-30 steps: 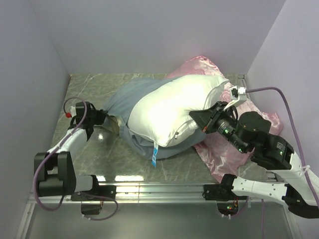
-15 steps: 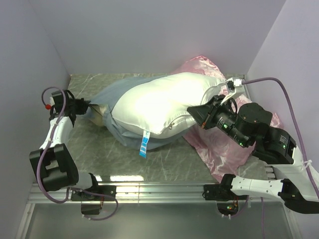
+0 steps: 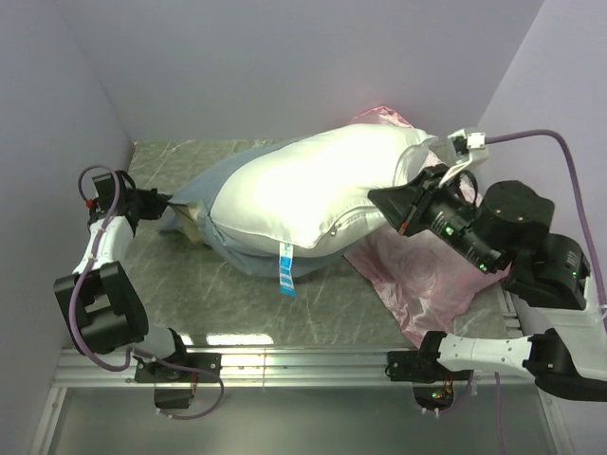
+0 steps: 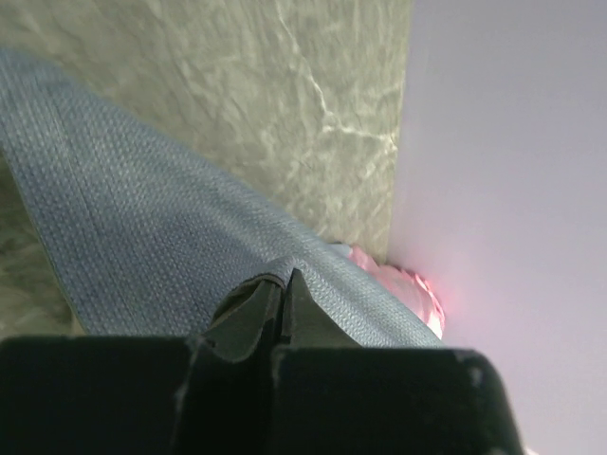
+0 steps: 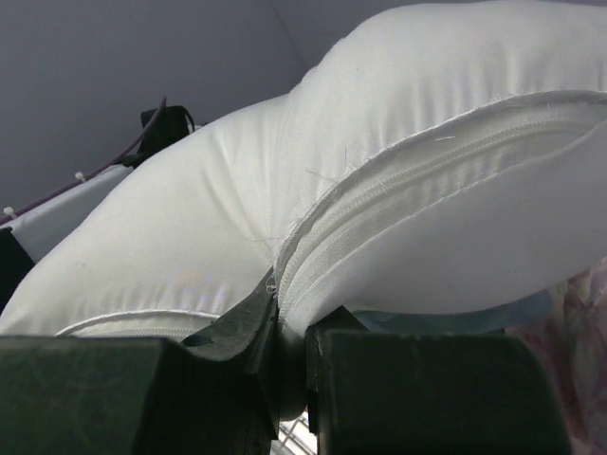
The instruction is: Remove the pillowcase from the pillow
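Observation:
The plump white pillow [image 3: 303, 194] lies across the middle of the table, its blue tag [image 3: 284, 265] hanging at the near edge. The pillowcase [image 3: 204, 185], showing its grey-blue inside, is bunched round the pillow's left end and underside. My left gripper [image 3: 159, 202] is shut on the pillowcase's left edge near the left wall; the left wrist view shows the fabric [image 4: 152, 237] pinched in the left gripper [image 4: 285, 284]. My right gripper [image 3: 379, 204] is shut on the pillow's seamed edge [image 5: 398, 142], holding the right end lifted, as the right gripper [image 5: 292, 322] shows in its wrist view.
A pink satin rose-patterned cloth [image 3: 427, 280] lies under and behind the pillow's right end, by the right wall. The left wall stands close to the left gripper. A metal rail [image 3: 303, 360] runs along the near table edge.
My left gripper has pulled the pillowcase edge left toward the wall. My right gripper has lifted the pillow's right end up and back. More white pillow is bare now.

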{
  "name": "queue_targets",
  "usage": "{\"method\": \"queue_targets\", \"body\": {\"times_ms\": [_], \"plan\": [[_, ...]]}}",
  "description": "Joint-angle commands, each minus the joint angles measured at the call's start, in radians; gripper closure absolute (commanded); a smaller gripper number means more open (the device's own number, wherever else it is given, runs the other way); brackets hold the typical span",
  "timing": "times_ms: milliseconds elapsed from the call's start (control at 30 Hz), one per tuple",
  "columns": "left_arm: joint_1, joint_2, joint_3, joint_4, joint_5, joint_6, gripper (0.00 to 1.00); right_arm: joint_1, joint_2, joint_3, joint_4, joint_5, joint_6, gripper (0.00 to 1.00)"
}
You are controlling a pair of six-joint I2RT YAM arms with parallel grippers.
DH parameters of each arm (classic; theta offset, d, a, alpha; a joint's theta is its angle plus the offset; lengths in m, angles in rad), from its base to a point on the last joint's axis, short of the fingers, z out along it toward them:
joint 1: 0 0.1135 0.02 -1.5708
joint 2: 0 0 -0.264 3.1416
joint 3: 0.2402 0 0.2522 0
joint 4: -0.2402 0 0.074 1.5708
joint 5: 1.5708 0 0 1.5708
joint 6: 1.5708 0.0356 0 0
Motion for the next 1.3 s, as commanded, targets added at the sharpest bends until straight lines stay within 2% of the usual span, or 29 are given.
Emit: {"method": "queue_targets", "body": {"times_ms": [0,200,333,400,433,533,567,633,767,800,833,900,933,1033,1233,1267], "plan": [[0.104,0.044,0.013,0.166,-0.383,0.051,0.99,-0.010,-0.132,0.223,0.273,0.205,-0.111,1.00],[0.115,0.070,0.066,0.137,-0.409,0.086,1.00,-0.008,-0.183,0.193,0.355,0.209,-0.134,1.00],[0.104,0.089,0.076,0.198,-0.321,0.125,1.00,-0.007,-0.140,0.268,0.313,0.180,-0.135,1.00],[0.084,0.071,0.068,0.224,-0.281,0.173,1.00,-0.007,-0.132,0.202,0.322,0.154,-0.123,1.00],[0.067,0.069,0.098,0.256,-0.252,0.203,1.00,-0.008,-0.129,0.117,0.330,0.128,-0.099,1.00],[0.046,0.081,0.192,0.162,-0.231,0.304,0.95,-0.007,-0.137,-0.057,0.417,0.027,-0.026,1.00],[0.037,0.084,0.236,0.146,-0.216,0.324,0.93,-0.007,-0.129,-0.170,0.443,0.001,-0.002,1.00],[0.035,0.118,0.290,0.099,-0.205,0.362,0.94,-0.007,-0.105,-0.264,0.523,-0.060,0.056,1.00],[0.027,0.202,0.373,0.063,-0.136,0.399,0.91,0.004,0.018,-0.440,0.641,-0.205,0.123,1.00],[0.024,0.216,0.381,0.065,-0.078,0.410,0.88,0.007,0.045,-0.451,0.661,-0.209,0.133,1.00],[0.020,0.230,0.390,0.068,-0.046,0.418,0.79,0.010,0.071,-0.464,0.674,-0.220,0.141,1.00],[-0.009,0.250,0.422,0.034,-0.032,0.448,0.68,0.012,0.154,-0.502,0.732,-0.258,0.156,1.00],[-0.019,0.245,0.425,0.037,-0.021,0.462,0.51,0.013,0.183,-0.511,0.752,-0.271,0.176,1.00],[-0.040,0.213,0.480,-0.029,-0.026,0.500,0.32,0.013,0.298,-0.528,0.801,-0.295,0.198,1.00],[-0.094,0.077,0.563,-0.147,-0.041,0.586,0.22,0.012,0.409,-0.542,0.827,-0.266,0.195,1.00],[-0.132,0.029,0.560,-0.150,-0.050,0.597,0.21,0.010,0.415,-0.553,0.829,-0.265,0.199,1.00]]}}
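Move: The right hand, high up, grips the pillow's corner: the pillow's middle is about 12 cm to its left, 15 cm ahead and 16 cm below, and the pillowcase about 28 cm left, 21 cm ahead and 34 below. The pink pillow lies some 20 cm right, 20 ahead and 44 below it. From the left hand, shut on the pillowcase's end, the case's middle is about 22 cm right, 3 back and level; the pillow's is some 38 right, 9 back and 17 above. Both hands at first keep the pillow and case stretched almost without moving; then the right hand, still pinching the pillow's corner, swings left and down by some 20 cm each way towards the pillowcase, its fingers tipping down and turning counter-clockwise. The left hand drifts forward and up, opens wide and lets go of the pillowcase's end, ending about 7 cm farther forward and 9 cm higher after a brief dip, its left side rolled up some 30 degrees. ##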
